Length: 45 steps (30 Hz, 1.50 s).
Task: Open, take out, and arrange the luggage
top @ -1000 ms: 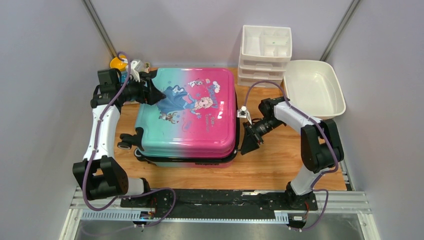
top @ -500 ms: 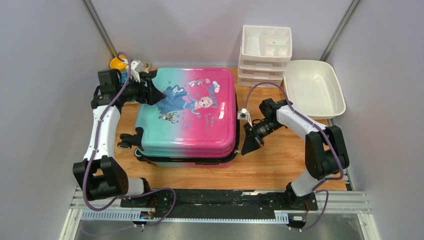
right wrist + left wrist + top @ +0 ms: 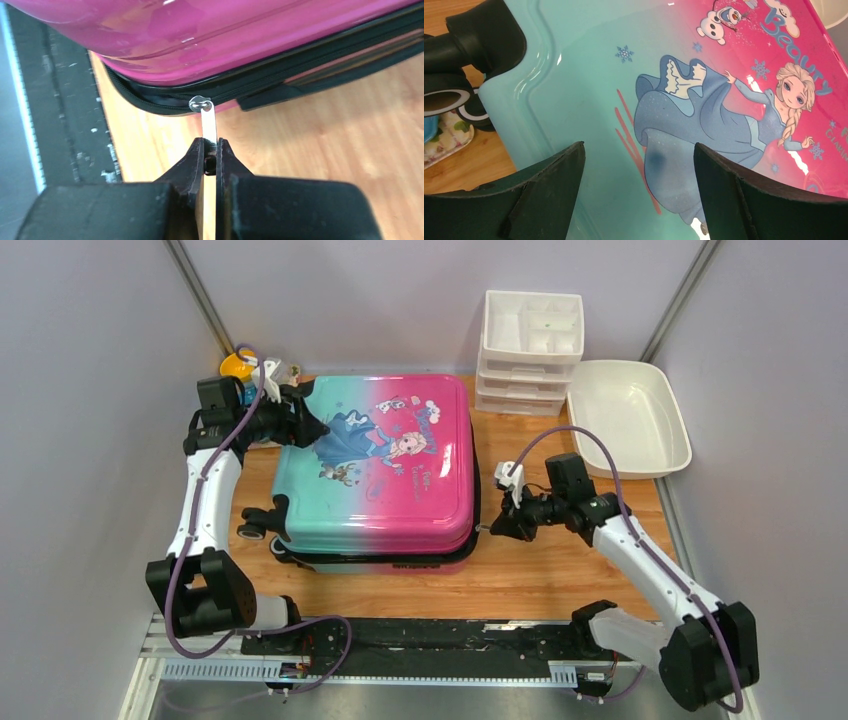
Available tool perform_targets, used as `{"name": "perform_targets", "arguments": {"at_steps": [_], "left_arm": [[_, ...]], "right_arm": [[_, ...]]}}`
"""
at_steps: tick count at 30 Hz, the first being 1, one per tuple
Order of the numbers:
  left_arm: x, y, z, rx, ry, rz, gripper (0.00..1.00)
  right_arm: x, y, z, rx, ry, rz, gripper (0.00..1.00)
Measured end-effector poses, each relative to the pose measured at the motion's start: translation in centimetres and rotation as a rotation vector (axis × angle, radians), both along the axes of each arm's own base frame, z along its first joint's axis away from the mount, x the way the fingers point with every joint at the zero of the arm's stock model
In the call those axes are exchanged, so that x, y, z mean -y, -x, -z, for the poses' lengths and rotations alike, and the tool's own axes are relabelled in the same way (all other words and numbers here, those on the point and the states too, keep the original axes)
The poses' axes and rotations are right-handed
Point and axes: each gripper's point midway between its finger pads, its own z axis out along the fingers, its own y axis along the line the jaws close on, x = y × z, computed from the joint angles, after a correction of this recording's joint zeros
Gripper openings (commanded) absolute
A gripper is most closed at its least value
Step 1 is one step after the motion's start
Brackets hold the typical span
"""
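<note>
The luggage (image 3: 375, 470) lies flat and closed on the wooden table, teal at the left and pink at the right, with a princess print. My left gripper (image 3: 310, 427) hovers open over the teal back-left part of the lid (image 3: 589, 90), nothing between its fingers (image 3: 559, 175). My right gripper (image 3: 495, 528) is at the luggage's near right corner. In the right wrist view it (image 3: 210, 142) is shut on the silver zip pull (image 3: 208, 120), which hangs from the black zip under the pink shell (image 3: 200, 30).
A white drawer organiser (image 3: 530, 340) stands at the back right, with a white basin (image 3: 628, 415) beside it. A yellow object (image 3: 236, 367) sits at the back left corner. The luggage's black wheels (image 3: 262, 520) stick out on the left side.
The right arm turned its wrist at the luggage's near right corner, and its gripper closed on the zip pull. The left arm barely moved.
</note>
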Motion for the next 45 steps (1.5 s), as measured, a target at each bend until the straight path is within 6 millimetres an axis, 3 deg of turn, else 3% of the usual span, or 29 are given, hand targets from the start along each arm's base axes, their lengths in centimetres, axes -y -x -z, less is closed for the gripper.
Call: {"name": "perform_targets", "arguments": {"at_steps": [9,23,27,37,45], "left_arm": [[-1.1,-2.4,0.1,0.014,-0.014,-0.021,0.88],[-2.2,-5.1,0.5,-0.001,-0.015,-0.047,0.90],[-2.3,-5.6,0.3,-0.020,0.029,-0.041,0.92],[-1.5,-6.8,0.5,-0.066,0.138,0.042,0.93],[-2.0,-7.8,0.3,-0.066,0.082,0.051,0.93]], "right_arm": [[0.6,-4.8,0.2,0.306,0.010,0.149,0.00],[-0.6,-13.7,0.3,0.497,0.008,0.266,0.00],[-1.6,-14.3,0.3,0.484,-0.030,0.236,0.00],[-3.3,-13.5,0.5,0.455,-0.061,0.211,0.00],[-5.3,-12.0,0.6,0.479,-0.033,0.263,0.00]]}}
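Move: Already pinched in the right fingers, the zipper pull hangs from its slider some 3 cm to their left at the suitcase's near right corner; the far right corner waits about 28 cm ahead and 3 cm left, the suitcase's middle 15 cm ahead and 23 cm left, the white drawers 35 cm ahead and 8 cm right. From the left hand, just above the lid, the far left wheel is about 9 cm ahead and 4 cm left, the yellow bowl 13 cm ahead and 17 cm left. Keeping the pull pinched, the right hand drags the slider forward along the suitcase's right side for about 14 cm, its wrist rolling nearly 30 degrees and swinging slightly clockwise, then veers some 5 cm left and slightly back with the case. The open left hand travels about 8 cm forward over the lid towards the far left wheel, drifting left. ##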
